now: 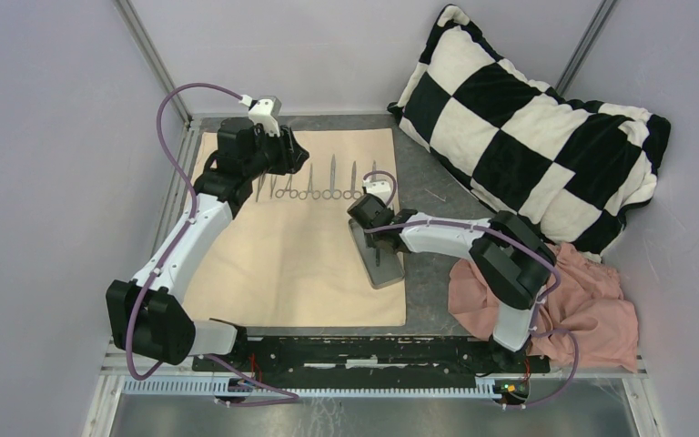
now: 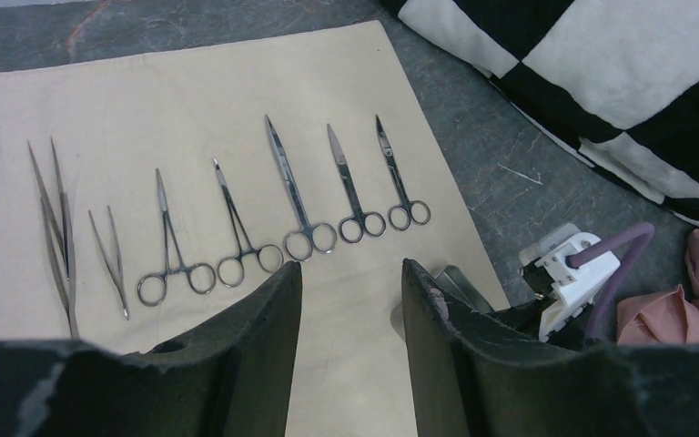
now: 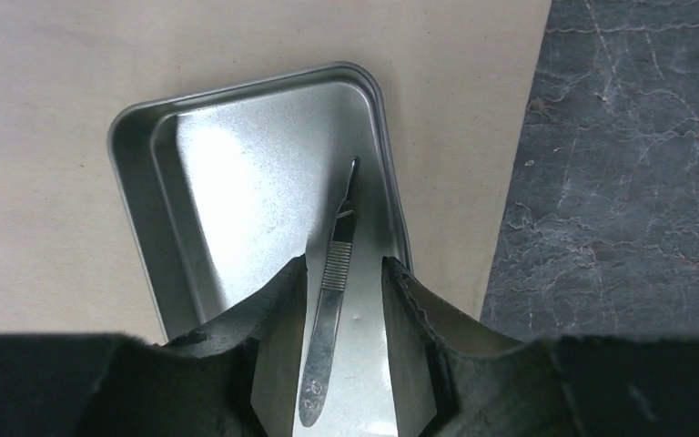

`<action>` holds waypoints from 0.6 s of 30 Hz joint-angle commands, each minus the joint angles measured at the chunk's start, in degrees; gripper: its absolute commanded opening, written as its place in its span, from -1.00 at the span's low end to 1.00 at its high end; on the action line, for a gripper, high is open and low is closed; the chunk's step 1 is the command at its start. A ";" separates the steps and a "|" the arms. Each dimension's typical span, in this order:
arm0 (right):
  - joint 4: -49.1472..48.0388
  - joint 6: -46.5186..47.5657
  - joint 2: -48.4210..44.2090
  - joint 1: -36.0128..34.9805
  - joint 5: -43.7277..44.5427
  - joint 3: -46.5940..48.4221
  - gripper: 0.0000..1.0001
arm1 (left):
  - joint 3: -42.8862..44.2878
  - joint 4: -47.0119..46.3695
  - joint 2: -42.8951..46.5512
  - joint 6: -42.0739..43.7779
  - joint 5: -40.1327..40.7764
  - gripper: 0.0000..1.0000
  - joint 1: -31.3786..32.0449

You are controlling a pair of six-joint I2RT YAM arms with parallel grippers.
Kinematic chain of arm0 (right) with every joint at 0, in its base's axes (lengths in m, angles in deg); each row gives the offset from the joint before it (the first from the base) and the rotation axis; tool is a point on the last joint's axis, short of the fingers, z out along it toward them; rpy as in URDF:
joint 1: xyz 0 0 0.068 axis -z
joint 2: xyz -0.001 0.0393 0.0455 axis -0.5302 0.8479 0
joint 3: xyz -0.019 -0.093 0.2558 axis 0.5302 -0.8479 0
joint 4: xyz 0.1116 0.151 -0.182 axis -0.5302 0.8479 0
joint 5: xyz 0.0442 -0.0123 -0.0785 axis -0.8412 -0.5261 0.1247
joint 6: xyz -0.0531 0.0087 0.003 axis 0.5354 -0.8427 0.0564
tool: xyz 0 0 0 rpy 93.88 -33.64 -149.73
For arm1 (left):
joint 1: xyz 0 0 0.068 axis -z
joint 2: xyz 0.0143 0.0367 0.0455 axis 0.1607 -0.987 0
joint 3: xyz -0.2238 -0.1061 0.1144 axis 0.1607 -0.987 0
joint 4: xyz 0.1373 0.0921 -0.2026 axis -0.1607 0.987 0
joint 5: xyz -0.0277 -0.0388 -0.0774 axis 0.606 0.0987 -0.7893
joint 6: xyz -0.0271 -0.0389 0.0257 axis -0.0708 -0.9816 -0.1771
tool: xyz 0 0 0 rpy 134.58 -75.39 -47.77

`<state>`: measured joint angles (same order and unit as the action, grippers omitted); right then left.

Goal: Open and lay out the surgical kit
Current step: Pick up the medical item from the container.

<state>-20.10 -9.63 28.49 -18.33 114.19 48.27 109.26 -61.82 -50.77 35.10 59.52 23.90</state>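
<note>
The beige cloth wrap (image 1: 300,273) lies spread flat on the table. A row of several ring-handled steel instruments (image 2: 296,196) and two tweezers (image 2: 59,228) lies on its far part. My left gripper (image 2: 350,269) hangs open high above that row (image 1: 314,187), holding nothing. The grey metal tray (image 3: 136,182) sits on the cloth's right edge (image 1: 382,269). One slim flat steel handle (image 3: 332,273) lies in it. My right gripper (image 3: 344,264) is low over the tray, open, with a finger on each side of that handle and a gap on both sides.
A black-and-white checkered pillow (image 1: 528,127) fills the back right corner. A pink cloth (image 1: 555,300) is bunched at the right by the right arm's base. Dark bare tabletop (image 3: 637,182) shows right of the beige cloth. Walls stand close on both sides.
</note>
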 commanded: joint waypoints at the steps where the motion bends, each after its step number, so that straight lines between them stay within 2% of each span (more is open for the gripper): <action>1: -2.53 0.05 1.30 0.34 -2.28 -0.59 -0.16 | -0.18 -2.40 0.96 0.02 -0.88 0.04 0.37; 4: -3.75 0.01 0.92 0.27 -3.98 -2.27 -0.21 | -0.17 -2.38 0.97 -0.08 -0.71 0.04 0.34; 14: -10.92 3.71 -4.11 0.24 -16.06 -11.84 -0.59 | -0.11 -2.31 0.97 -0.04 -0.70 0.04 0.37; 18: -11.60 6.16 -7.12 0.21 -17.35 -15.02 -0.74 | -0.12 -2.31 1.03 -0.08 -0.66 0.04 0.34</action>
<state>-32.43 -6.29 23.68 -17.67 102.82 36.86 109.26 -61.82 -50.77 35.10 59.52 23.90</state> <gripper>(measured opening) 0.159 0.517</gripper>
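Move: The medical item, a scalpel handle, lies in the tray about 2 cm back of the right hand and 2 cm below it, straight under the open fingers left to right. The tray's middle is some 4 cm back of that hand and 2 cm lower; the nearest laid-out scissors lie about 12 cm ahead, with the next pair 5 cm to their left, all some 3 cm lower. From the left hand, the scalpel handle is about 11 cm back, 17 cm right and 24 cm below. With its fingers straddling the scalpel handle, the right hand first sinks about 1.5 cm into the tray, then stays low and draws back towards its base by roughly 3 cm, easing about 1 cm left. As it draws back, the wrist turns some 10 degrees, part counter-clockwise and part left side rising, while the fingers close from both sides and pinch the scalpel handle around its ridged part. ##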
